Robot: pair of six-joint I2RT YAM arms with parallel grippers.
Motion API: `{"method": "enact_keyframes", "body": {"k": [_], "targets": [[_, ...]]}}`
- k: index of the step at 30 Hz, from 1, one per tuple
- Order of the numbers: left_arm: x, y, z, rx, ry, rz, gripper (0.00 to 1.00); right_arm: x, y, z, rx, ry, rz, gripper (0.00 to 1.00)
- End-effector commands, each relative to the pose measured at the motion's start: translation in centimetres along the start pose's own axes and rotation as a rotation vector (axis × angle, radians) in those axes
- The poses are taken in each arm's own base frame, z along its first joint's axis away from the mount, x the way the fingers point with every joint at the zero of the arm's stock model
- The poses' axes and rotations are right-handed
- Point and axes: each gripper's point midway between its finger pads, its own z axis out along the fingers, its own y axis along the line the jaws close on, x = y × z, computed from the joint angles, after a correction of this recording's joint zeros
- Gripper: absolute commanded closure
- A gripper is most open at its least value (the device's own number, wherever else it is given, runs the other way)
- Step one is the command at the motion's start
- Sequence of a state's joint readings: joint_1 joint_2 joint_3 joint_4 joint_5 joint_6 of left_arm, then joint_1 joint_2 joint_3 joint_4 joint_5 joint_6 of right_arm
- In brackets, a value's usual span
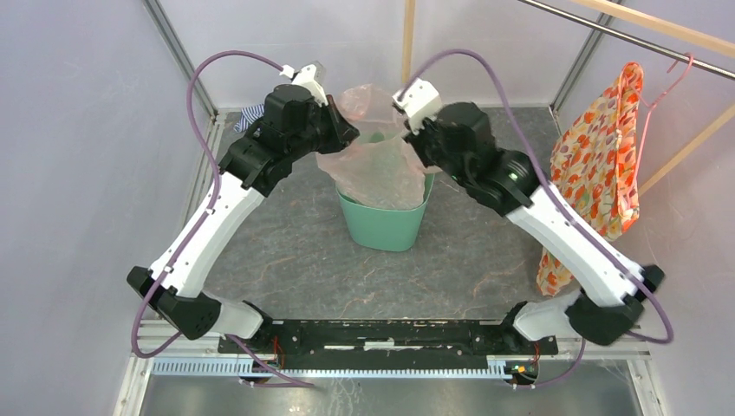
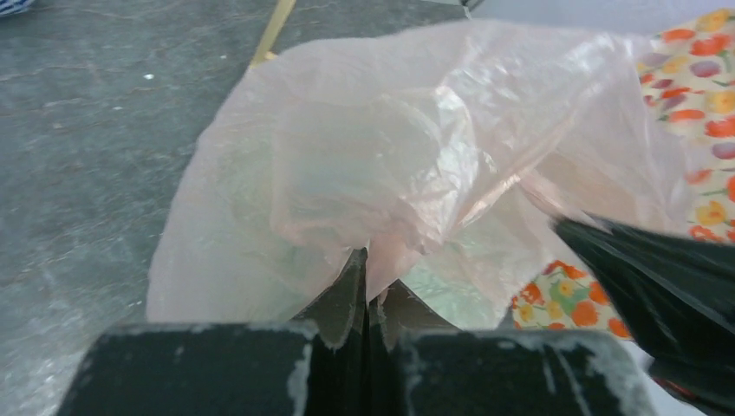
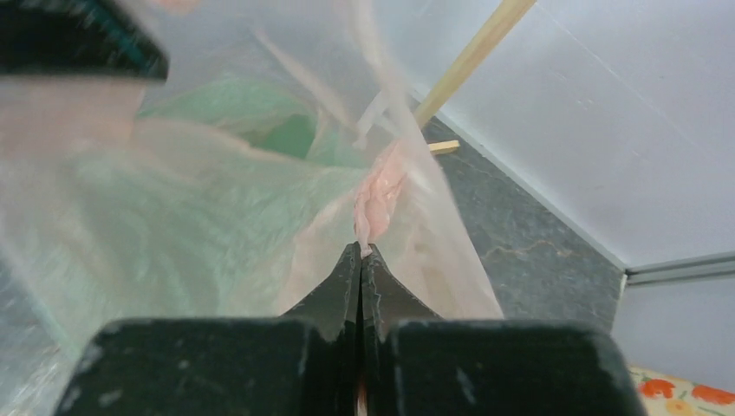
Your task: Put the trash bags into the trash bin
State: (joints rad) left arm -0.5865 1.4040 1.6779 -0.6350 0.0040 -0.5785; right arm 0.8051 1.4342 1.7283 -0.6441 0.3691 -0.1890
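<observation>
The pale pink trash bag (image 1: 374, 147) hangs spread over the mint-green trash bin (image 1: 381, 224) at the table's middle back, its lower part draped into and over the bin's mouth. My left gripper (image 1: 351, 132) is shut on the bag's left edge and holds it above the bin. My right gripper (image 1: 407, 137) is shut on the bag's right edge. In the left wrist view the bag (image 2: 407, 165) billows beyond the shut gripper (image 2: 371, 273). In the right wrist view the pinched bag (image 3: 381, 186) bunches at the shut gripper (image 3: 360, 253), with the green bin (image 3: 286, 134) showing through it.
An orange floral garment (image 1: 602, 165) hangs on a pink hanger from a rail at the right. A blue-white striped cloth (image 1: 247, 117) lies at the back left behind the left arm. A wooden post (image 1: 406, 39) stands behind the bin. Walls enclose the grey table.
</observation>
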Motion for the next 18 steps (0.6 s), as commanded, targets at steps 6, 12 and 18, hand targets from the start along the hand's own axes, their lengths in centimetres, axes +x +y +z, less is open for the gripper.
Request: {"method": "enact_keyframes", "body": {"k": [6, 12, 18], "targets": [[-2.4, 4.6, -2.8, -0.133, -0.062, 0.061, 0.98, 1.1, 2.6, -9.8, -0.277, -0.201, 0.095, 1.00], [-1.5, 5.5, -3.2, -0.115, -0.024, 0.066, 0.98, 6.5, 6.2, -13.1, -0.469, -0.155, 0.120, 1.00], [0.0, 6.8, -3.3, -0.114, 0.031, 0.066, 0.98, 13.9, 5.5, -13.3, -0.363, 0.061, 0.142, 1.00]]}}
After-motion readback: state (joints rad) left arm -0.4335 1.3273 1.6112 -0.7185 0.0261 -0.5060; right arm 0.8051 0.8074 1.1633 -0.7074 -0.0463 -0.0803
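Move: Both hands already pinch the bag above the trash bin. From the right hand the bin's middle lies about 4 cm back, 5 cm left and 25 cm below; the bag's middle is 1 cm back, 6 cm left, 10 cm down, and the wooden stand's foot rail some 18 cm right, 5 cm ahead, near 38 cm down. From the left hand the bin is roughly 4 cm back, 7 cm right and 25 cm lower. Right hand pulls its pinched bag edge some 15 cm back past the bin, dipping late; left draws its leftward. ##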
